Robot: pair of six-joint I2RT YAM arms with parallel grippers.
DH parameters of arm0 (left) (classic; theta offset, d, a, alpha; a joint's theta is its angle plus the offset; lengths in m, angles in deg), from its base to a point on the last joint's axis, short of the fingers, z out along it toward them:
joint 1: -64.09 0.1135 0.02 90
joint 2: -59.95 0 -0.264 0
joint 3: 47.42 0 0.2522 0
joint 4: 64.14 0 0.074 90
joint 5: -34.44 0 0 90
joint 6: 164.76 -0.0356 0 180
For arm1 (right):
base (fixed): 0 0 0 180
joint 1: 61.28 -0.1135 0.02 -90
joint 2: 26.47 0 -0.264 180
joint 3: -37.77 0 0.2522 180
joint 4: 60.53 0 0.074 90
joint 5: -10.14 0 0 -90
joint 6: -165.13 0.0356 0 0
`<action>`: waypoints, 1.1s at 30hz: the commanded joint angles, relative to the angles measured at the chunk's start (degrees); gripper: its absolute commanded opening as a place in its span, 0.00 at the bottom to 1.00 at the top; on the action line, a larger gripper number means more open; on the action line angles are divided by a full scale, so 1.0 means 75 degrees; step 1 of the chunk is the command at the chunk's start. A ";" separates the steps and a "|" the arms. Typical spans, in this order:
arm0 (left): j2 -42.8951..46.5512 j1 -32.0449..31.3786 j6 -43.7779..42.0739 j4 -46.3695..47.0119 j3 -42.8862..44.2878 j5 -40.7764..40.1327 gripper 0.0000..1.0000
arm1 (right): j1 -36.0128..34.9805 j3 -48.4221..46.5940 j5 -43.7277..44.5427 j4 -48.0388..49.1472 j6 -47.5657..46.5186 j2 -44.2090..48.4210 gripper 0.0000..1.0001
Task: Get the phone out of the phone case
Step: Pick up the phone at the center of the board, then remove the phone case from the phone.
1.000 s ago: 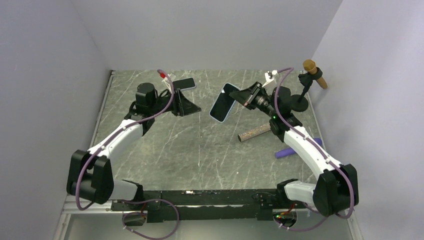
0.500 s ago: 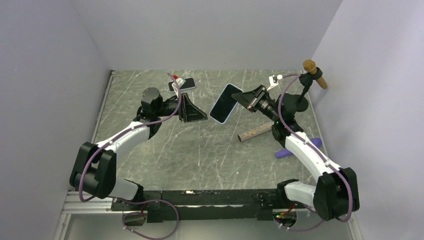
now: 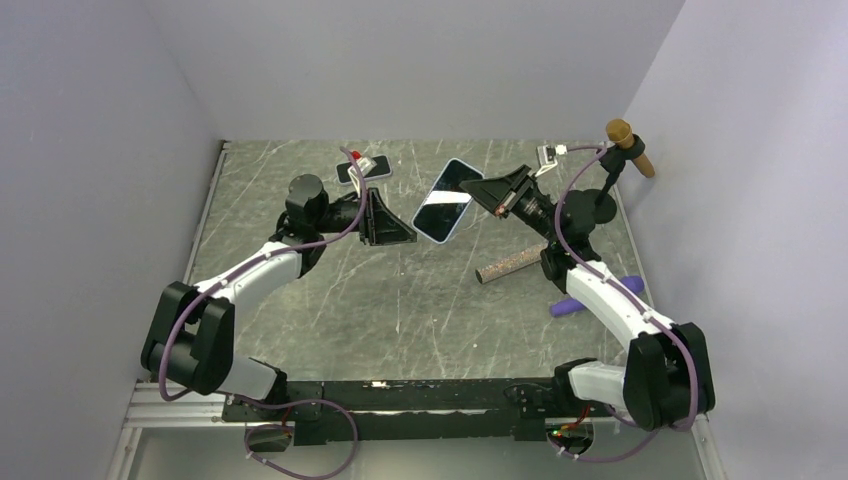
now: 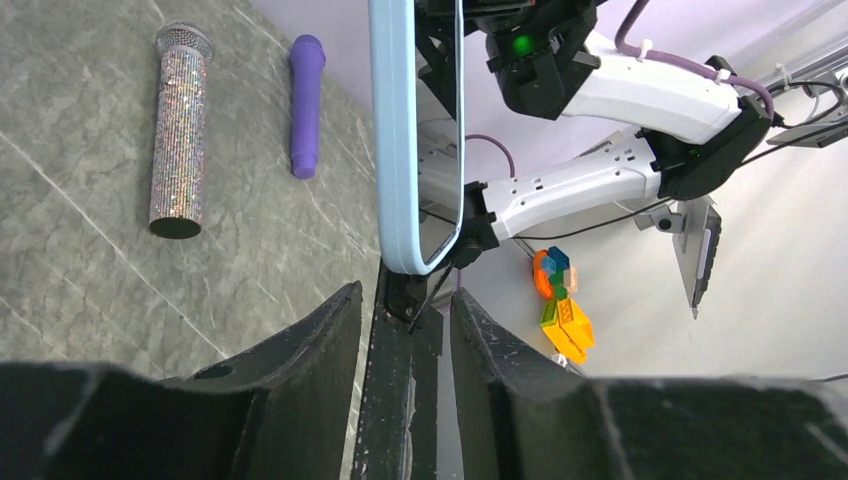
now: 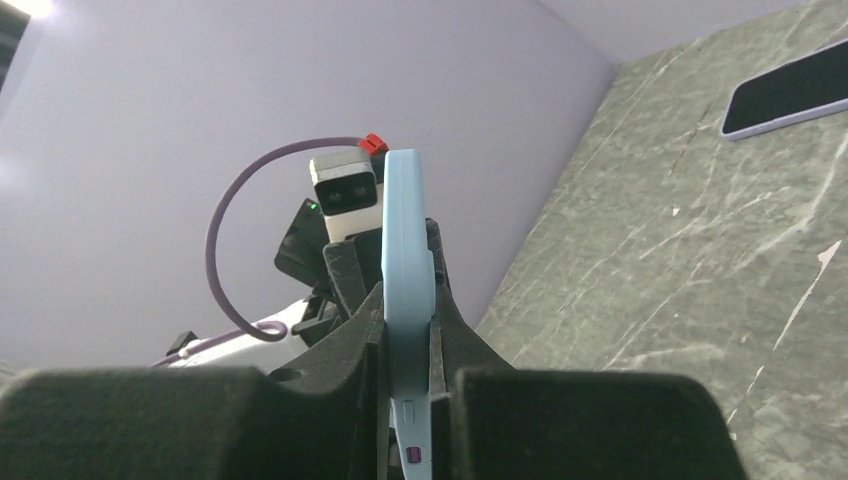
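The phone in its light blue phone case [image 3: 443, 202] hangs above the table, and my right gripper [image 3: 476, 190] is shut on its upper end. In the right wrist view the phone case [image 5: 407, 250] stands edge-on, clamped between both fingers of the right gripper [image 5: 408, 300]. My left gripper [image 3: 408, 234] points at the phone's lower end from the left. In the left wrist view the left gripper [image 4: 405, 305] is open, with the case's rounded end [image 4: 415, 200] just beyond its fingertips and nothing between them.
A second phone [image 3: 374, 169] lies flat at the back of the table, behind the left arm. A glittery microphone [image 3: 508, 266] and a purple one [image 3: 582, 302] lie at the right. A stand with a brown microphone [image 3: 628, 144] is in the back right corner.
The left gripper swung right, away from the flat phone, up to the held phone's lower end, and its jaws narrowed. The right gripper shifted the phone slightly up and left.
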State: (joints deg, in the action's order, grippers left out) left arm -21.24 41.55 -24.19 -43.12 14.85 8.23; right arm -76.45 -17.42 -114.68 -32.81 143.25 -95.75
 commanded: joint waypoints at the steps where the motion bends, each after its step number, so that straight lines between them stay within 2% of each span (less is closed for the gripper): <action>1: -0.0024 -0.0038 0.0110 0.0631 0.0234 0.0341 0.42 | 0.0022 0.0119 -0.0312 0.1747 0.0551 -0.0133 0.00; 6: 0.0059 -0.0053 -0.0029 0.0483 0.0257 0.0356 0.43 | 0.0022 0.0208 -0.0365 0.1942 0.0580 -0.0311 0.00; 9: 0.0010 -0.0053 -0.0194 0.0127 0.0375 0.0325 0.38 | 0.0026 0.0201 -0.0372 0.2000 0.0609 -0.0347 0.00; 12: -0.0055 -0.0053 0.0098 0.0488 0.0313 0.0358 0.34 | 0.0006 0.0212 -0.0401 0.2017 0.0614 -0.0344 0.00; 20: -0.0003 -0.0052 0.0204 0.0757 0.0267 0.0437 0.34 | -0.0002 0.0256 -0.0683 0.2313 0.0690 -0.0397 0.00; 21: -0.0012 -0.0053 0.0251 0.0841 0.0264 0.0449 0.31 | -0.0008 0.0271 -0.0701 0.2302 0.0675 -0.0390 0.00; 23: -0.0015 -0.0053 0.0309 0.0938 0.0246 0.0440 0.11 | -0.0015 0.0316 -0.0669 0.2323 0.0707 -0.0378 0.00; 24: -0.0006 -0.0053 0.0277 0.0878 0.0247 0.0422 0.07 | -0.0015 0.0320 -0.0673 0.2372 0.0750 -0.0382 0.00; 29: 0.0061 -0.0081 0.0340 0.1111 0.0193 0.0459 0.05 | -0.0058 0.0285 -0.0799 0.2678 0.1019 -0.0509 0.00; 31: 0.0114 -0.0107 0.0682 0.1786 0.0077 0.0552 0.02 | -0.0049 0.0241 -0.0870 0.2601 0.1074 -0.0527 0.00; 33: 0.0195 -0.0153 0.1281 0.2995 -0.0123 0.0659 0.00 | -0.0060 0.0115 -0.1068 0.2369 0.1170 -0.0581 0.00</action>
State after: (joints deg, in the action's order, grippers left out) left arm -21.65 41.35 -19.43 -37.77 15.01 10.68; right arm -76.50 -14.56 -120.41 -19.24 148.29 -100.10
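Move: The cased phone, tilted screen-up in the right hand, has its middle roughly 6 cm ahead of the left hand, 7 cm to its right and 3 cm above. The spare phone on the table is some 30 cm ahead of the left hand, 13 cm left and 26 cm down. The glitter microphone lies about 6 cm ahead, 22 cm right and 25 cm down. From the right hand, the left fingertips are about 8 cm back, 11 cm left and 5 cm lower. Back and a little left, the right hand eases the cased phone about 1.5 cm towards the left fingertips, dipping first and then rising again, turning some 5 degrees counter-clockwise and keeping its grip. The left hand, reaching to the right, creeps only about 1 cm up and back while its half-open fingers close in steps and pinch the case's near left corner. ##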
